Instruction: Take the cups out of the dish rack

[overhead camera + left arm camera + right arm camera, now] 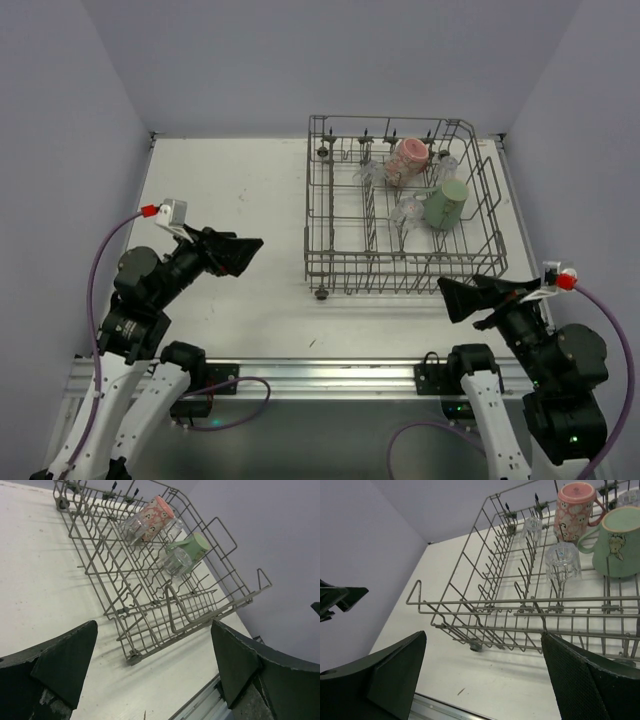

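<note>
The grey wire dish rack (400, 264) stands on the right half of the table. In its back half lie a pink-red patterned cup (408, 160), a mint-green mug (446, 203) and clear glass tumblers (407, 211). My left gripper (250, 257) hovers open to the left of the rack, empty. Just in front of the rack's near edge, my right gripper (455, 300) is open and holds nothing. The left wrist view shows the rack (100, 580), pink cup (155, 517) and mug (192, 547) beyond wide jaws. The right wrist view shows the rack (470, 601), mug (622, 542) and a tumbler (562, 560).
The white table (230, 200) is bounded by lilac walls on three sides. An aluminium rail (320, 375) runs along the near edge between the arm bases. The rack's small wheel (475, 646) rests on the table at the rack's near left corner.
</note>
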`<action>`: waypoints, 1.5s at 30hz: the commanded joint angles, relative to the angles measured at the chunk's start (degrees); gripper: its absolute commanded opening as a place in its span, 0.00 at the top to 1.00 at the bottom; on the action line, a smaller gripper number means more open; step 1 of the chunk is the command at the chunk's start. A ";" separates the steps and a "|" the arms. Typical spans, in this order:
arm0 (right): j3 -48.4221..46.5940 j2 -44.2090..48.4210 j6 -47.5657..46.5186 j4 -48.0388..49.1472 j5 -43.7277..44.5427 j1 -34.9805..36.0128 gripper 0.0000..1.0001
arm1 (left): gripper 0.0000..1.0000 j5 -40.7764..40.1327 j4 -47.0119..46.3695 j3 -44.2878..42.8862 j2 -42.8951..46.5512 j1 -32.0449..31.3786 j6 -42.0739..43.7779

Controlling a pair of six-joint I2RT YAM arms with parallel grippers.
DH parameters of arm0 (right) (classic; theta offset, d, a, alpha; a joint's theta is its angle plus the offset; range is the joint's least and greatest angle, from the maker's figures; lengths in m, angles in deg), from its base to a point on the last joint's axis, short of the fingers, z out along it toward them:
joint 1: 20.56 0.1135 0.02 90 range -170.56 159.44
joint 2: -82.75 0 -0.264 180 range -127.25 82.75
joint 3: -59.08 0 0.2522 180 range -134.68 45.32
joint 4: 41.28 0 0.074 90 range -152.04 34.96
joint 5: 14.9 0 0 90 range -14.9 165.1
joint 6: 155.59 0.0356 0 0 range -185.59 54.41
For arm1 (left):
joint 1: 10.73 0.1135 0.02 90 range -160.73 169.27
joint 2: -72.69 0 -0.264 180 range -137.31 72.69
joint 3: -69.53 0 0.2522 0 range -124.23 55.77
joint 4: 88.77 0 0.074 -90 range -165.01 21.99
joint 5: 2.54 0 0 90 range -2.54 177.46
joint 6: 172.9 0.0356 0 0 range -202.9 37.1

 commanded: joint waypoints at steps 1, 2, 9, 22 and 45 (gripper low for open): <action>1.53 -2.95 -0.76 -1.27 1.11 -0.04 0.01 | 0.00 -3.22 -1.30 1.01 -0.94 -0.16 4.69; 0.49 -3.56 -0.85 -1.10 0.94 -0.04 0.01 | 0.00 -4.29 -1.21 1.02 -1.47 -0.16 5.39; -13.91 -21.11 -3.74 -3.53 -2.14 -0.04 0.03 | 0.00 -8.77 2.99 -5.29 -11.04 -0.16 6.63; -46.29 -62.53 0.29 -18.41 5.40 0.93 0.06 | 0.00 -19.59 19.44 -34.99 -31.25 -1.75 2.94; -37.14 -88.81 0.56 -4.44 16.05 5.68 0.04 | 0.00 -13.17 25.42 -48.81 -42.52 -1.83 4.25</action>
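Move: The near clear glass stands in the rack about 30 cm ahead of the right hand, 3 cm to its left and 23 cm lower. The green mug is roughly 8 cm to the right of that glass, the pink mug about 10 cm beyond it. From the left hand, the near glass lies some 21 cm ahead, 34 cm to the right and 19 cm lower. Open right hand arcs 28 cm forward over the rack rim, tipping down towards the near glass; left advances. ##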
